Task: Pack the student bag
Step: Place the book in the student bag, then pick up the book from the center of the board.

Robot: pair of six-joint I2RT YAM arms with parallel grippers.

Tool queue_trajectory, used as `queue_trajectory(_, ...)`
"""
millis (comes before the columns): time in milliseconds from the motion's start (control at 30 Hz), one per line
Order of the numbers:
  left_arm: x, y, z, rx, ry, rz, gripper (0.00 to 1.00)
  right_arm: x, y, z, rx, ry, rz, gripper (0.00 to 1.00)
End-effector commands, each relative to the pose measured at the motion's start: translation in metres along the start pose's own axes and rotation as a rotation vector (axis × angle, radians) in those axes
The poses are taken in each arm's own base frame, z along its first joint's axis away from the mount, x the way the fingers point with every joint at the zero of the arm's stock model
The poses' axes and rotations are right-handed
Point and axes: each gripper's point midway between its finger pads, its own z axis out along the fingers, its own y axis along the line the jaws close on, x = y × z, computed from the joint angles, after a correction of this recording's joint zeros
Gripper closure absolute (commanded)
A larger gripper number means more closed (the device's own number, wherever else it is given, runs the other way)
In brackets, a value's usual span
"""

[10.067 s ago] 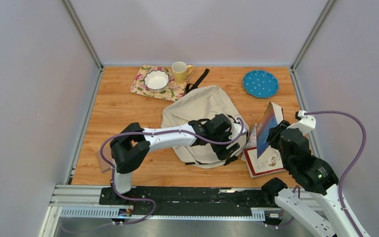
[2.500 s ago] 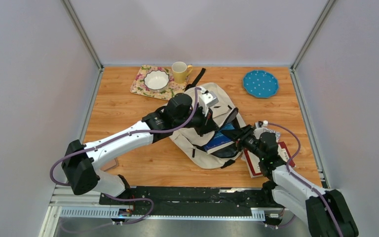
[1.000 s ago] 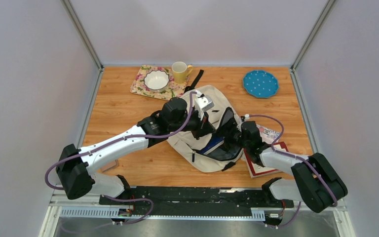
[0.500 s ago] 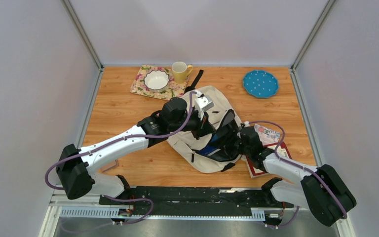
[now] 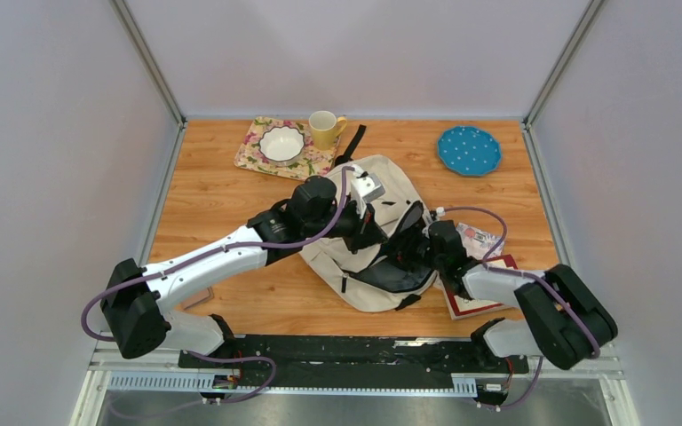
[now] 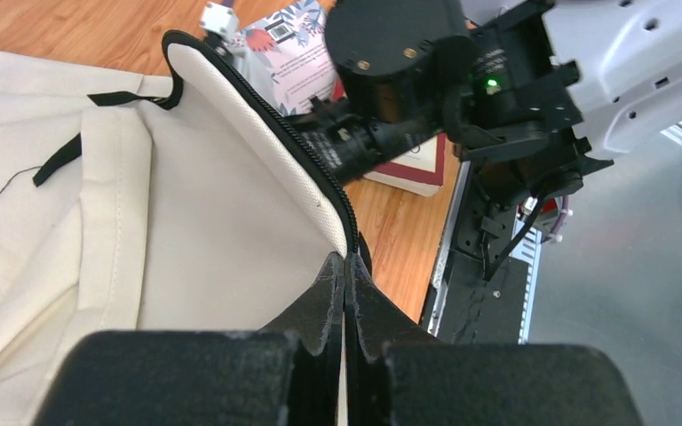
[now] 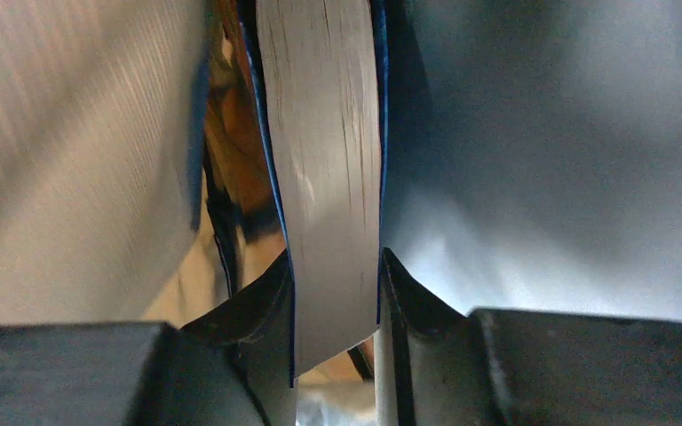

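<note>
The student bag [image 5: 368, 288], a cream backpack, lies mid-table with its dark mouth facing right. My left gripper [image 5: 375, 232] is shut on the zipper edge [image 6: 348, 232] of the bag's upper flap [image 6: 231, 204] and holds it up. My right gripper [image 5: 406, 253] reaches into the opening. In the right wrist view its two fingers press on either side of a blue-covered book [image 7: 333, 177], seen page-edge on, with the grey lining [image 7: 542, 160] around it. The right gripper [image 7: 336, 302] is shut on that book.
More books lie right of the bag: a floral-covered one [image 5: 482, 240] and a red-bordered one [image 5: 475, 300]. At the back are a floral mat with a white bowl [image 5: 282, 144], a yellow mug [image 5: 323, 130] and a blue dotted plate [image 5: 469, 150].
The right gripper's fingers have closed in from wide onto the blue book inside the bag, and the arm has shifted slightly. The left arm still holds the flap.
</note>
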Motion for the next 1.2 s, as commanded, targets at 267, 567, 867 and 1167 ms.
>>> queue_trajectory(267,-0.017,-0.006,-0.009,0.052,-0.047,0.024,1.00,-0.068,0.077,0.053,-0.184,-0.140,-0.075,0.98)
queue_trajectory(567,0.012,0.020,-0.023,-0.079,-0.022,-0.015,1.00,-0.055,0.018,0.028,0.077,-0.145,-0.147,0.41)
queue_trajectory(867,0.037,0.024,-0.026,-0.080,-0.007,-0.064,1.00,-0.050,0.012,-0.041,0.194,-0.202,-0.262,0.29)
queue_trajectory(1167,0.109,0.036,-0.046,-0.156,0.158,-0.099,1.00,-0.071,0.010,-0.121,0.283,-0.427,-0.364,0.29)
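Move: The right hand already grips the book inside the mouth of the student bag; the bag's middle lies about 3 cm ahead of this hand, 8 cm to its left and slightly lower. The red-bordered book lies some 19 cm to its right and 11 cm back, and the floral book about 19 cm to the right, level with it, both roughly 5 cm lower. From the left hand, pinching the zipped edge, the bag's middle is about 5 cm ahead, 2 cm left and 20 cm below. The right hand pushes the gripped book some 7 cm forward and a little left, deeper into the student bag, then opens its fingers and backs out of the mouth towards the right, upwards and back, about 8 to 10 cm each way, with the wrist turning some 25 degrees. The left hand keeps its pinch on the zipped edge throughout, holding it high during the push and then lowering it about 7 cm while drawing it some 5 cm left. ##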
